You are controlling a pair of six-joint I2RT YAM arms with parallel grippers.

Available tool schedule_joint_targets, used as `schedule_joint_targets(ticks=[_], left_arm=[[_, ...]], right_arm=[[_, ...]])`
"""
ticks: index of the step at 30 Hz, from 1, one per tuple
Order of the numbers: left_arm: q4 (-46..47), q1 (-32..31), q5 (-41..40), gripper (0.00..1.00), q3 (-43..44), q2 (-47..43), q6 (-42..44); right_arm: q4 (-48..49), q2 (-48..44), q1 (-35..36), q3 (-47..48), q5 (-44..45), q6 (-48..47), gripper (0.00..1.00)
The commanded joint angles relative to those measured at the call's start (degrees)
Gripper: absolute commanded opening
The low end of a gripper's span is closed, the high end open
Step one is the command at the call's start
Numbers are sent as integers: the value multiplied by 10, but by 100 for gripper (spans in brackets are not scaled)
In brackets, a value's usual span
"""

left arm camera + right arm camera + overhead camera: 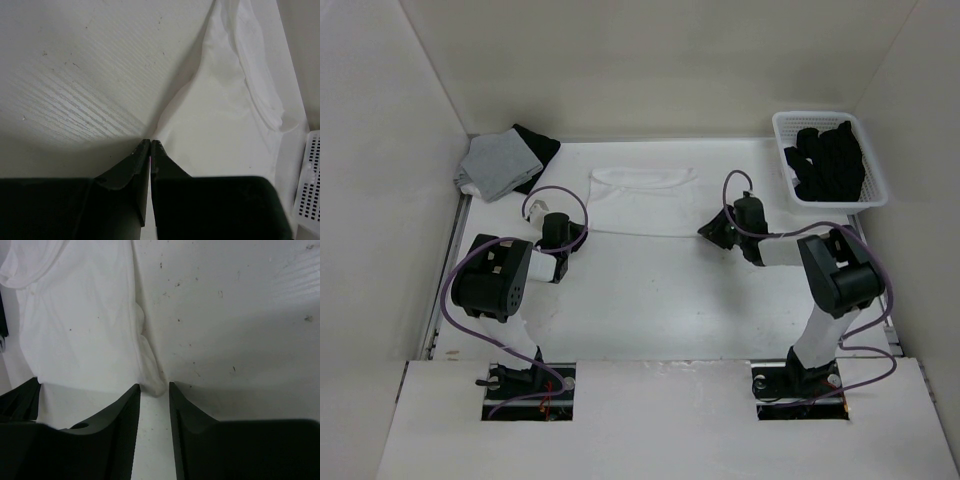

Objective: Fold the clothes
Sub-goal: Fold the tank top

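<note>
The clothes (642, 200) are one plain white garment lying flat at the back middle of the table. My left gripper (566, 236) is at its near left corner. In the left wrist view the left gripper (151, 142) is shut, and the garment (225, 115) rises to its tips as a pinched corner. My right gripper (712, 232) is at the near right corner. In the right wrist view the right gripper (154, 385) stands open, with the bunched corner of the garment (85, 325) lying just between its tips.
A folded light grey garment (498, 165) lies on a black garment (542, 145) at the back left. A white basket (815, 115) with black clothing (828, 160) stands at the back right and shows as a white basket (310, 175) in the left wrist view. White walls enclose the table.
</note>
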Motion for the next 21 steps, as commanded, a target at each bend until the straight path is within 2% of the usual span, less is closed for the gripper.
schedule_joint_targets(ticks=[1,3,6,13,17,21], left_arm=[[7,-2,1,2,0,-11,-3],[8,-2,1,2,0,-11,-4],[8,-2,1,2,-1,-13,-5],[9,-4,7,0,-15,-46,-8],[-10,-10,8,0,-45,-147,-7],[-99,-15,7,0,-69,-318,7]], right_arm=[[18,22,10,24,3,10,30],[20,29,10,25,2,19,22],[25,28,10,22,6,27,16],[49,-13,12,0,20,31,5],[39,-94,22,-31,20,15,2],[-36,-241,50,-70,43,-21,2]])
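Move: The tank top's near right corner lies between the right hand's open fingertips, about 1 cm ahead and 1 cm below. The folded top's far right corner is some 14 cm ahead of that hand; the white basket stands about 17 cm ahead and 27 cm to its right. The left hand already holds the near left corner at its tips, with the far left corner roughly 14 cm straight ahead and the grey cloth about 15 cm ahead and 18 cm left. The right fingers shut on the tank top's near right corner after settling a hair lower and forward, while the left hand waits with its own corner still pinched. Then both arms lift the near edge together, the left about 8 cm and the right some 6 cm from its lowest point, drawing back about 3 cm towards the bases, fingertips tilting slightly up. ##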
